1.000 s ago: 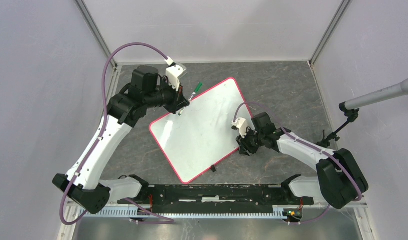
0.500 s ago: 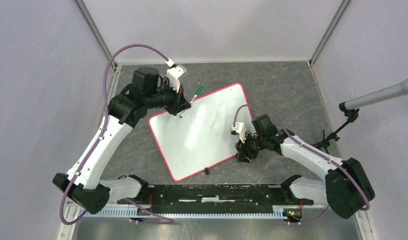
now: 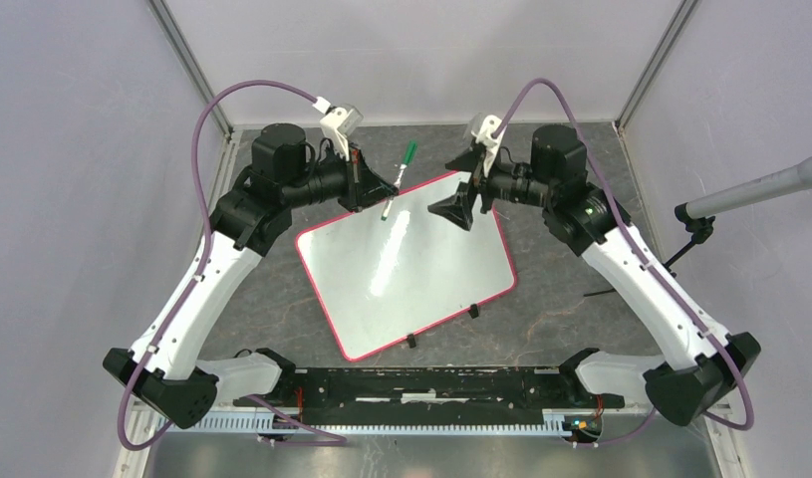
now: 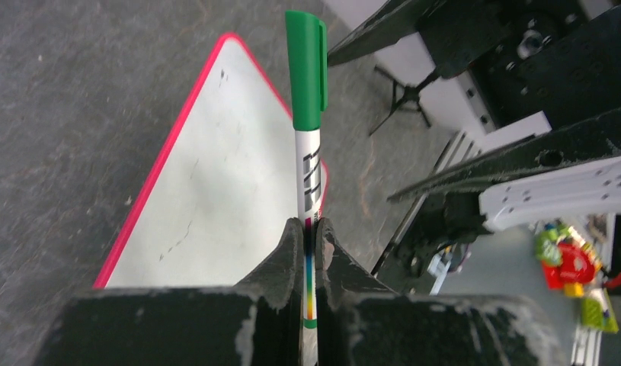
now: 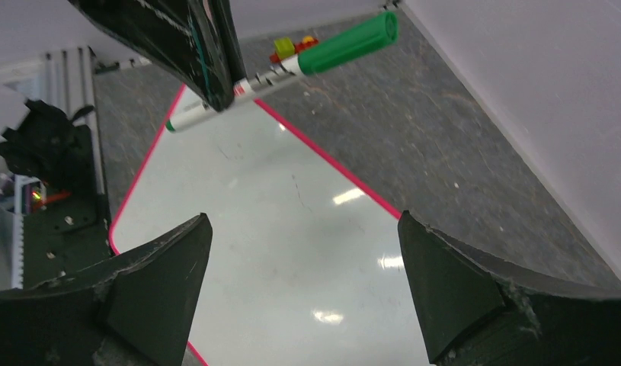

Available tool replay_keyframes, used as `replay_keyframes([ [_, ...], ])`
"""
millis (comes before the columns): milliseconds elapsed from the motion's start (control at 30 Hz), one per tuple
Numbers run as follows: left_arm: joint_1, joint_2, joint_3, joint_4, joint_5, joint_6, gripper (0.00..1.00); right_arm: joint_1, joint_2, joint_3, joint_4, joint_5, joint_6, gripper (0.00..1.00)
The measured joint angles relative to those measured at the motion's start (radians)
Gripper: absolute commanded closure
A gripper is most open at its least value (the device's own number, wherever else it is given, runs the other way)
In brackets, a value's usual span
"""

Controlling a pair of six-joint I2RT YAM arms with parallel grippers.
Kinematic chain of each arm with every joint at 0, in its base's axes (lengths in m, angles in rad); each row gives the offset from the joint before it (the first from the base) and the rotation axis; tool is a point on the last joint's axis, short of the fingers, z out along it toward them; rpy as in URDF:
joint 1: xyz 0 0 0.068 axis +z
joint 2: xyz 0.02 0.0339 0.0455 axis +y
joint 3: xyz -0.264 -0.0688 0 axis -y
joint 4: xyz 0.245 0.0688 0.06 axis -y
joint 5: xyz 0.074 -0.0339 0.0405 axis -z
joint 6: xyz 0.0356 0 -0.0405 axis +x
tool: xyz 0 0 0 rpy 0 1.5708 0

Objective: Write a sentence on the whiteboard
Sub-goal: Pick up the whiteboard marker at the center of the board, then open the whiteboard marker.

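Observation:
The whiteboard (image 3: 406,264) lies flat on the dark table, white with a red-pink rim, its face (image 5: 292,229) bare except for faint scuffs; no sentence shows on it. My left gripper (image 3: 377,191) hovers over the middle of the board's far edge, shut on a white marker (image 4: 310,152) whose green cap (image 4: 307,69) points away from the jaws. My right gripper (image 3: 459,187) hangs above the board's far edge, facing the marker (image 5: 292,65), its jaws wide apart with nothing between them. In the right wrist view the fingertips frame the board's face around (image 5: 303,221).
Two small black clips (image 3: 411,341) (image 3: 473,311) sit at the board's near rim. A grey pole on a stand (image 3: 750,194) reaches in from the right. Cage posts stand at the far corners. A black rail (image 3: 431,383) runs between the arm bases.
The right arm has let go of the board's near right edge, risen and swung to the far side, its jaws opening wide. The board has turned clockwise. The left gripper lifted the marker slightly.

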Motion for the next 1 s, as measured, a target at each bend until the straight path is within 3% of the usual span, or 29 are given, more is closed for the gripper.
replay_keyframes([
  [333, 0.008, -0.014, 0.0, 0.209, -0.049, -0.164, 0.98, 0.004, 0.129, -0.002, 0.225, -0.245, 0.312, 0.05],
  [833, 0.021, -0.014, -0.041, 0.359, -0.013, -0.311, 0.98, 0.032, 0.15, -0.004, 0.534, -0.28, 0.643, 0.18],
  [1000, 0.021, -0.014, -0.064, 0.403, 0.013, -0.343, 0.98, 0.045, 0.188, -0.004, 0.571, -0.277, 0.695, 0.29],
])
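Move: The marker is upright-slanted in my left hand's fingers, its middle about 9 cm to the left of my right hand, 2 cm ahead and 3 cm above; the left gripper holding it sits about 10 cm left of my right hand, 1 cm back and 1 cm higher. The whiteboard's middle is about 9 cm left, 2 cm back and 33 cm below. From my left hand, the waiting right gripper is some 10 cm to the right, 1 cm ahead, 1 cm lower. I bring my right hand in to the marker my left hand still pinches: about 7 cm left and 5 cm up, tipping its fingers upward and narrowing them a little, until they flank the marker's lower, uncapped-side end. Meanwhile my left hand lifts the marker about 7 cm, with a little forward, tilting some 20 degrees fingers-up and keeping its grip. ##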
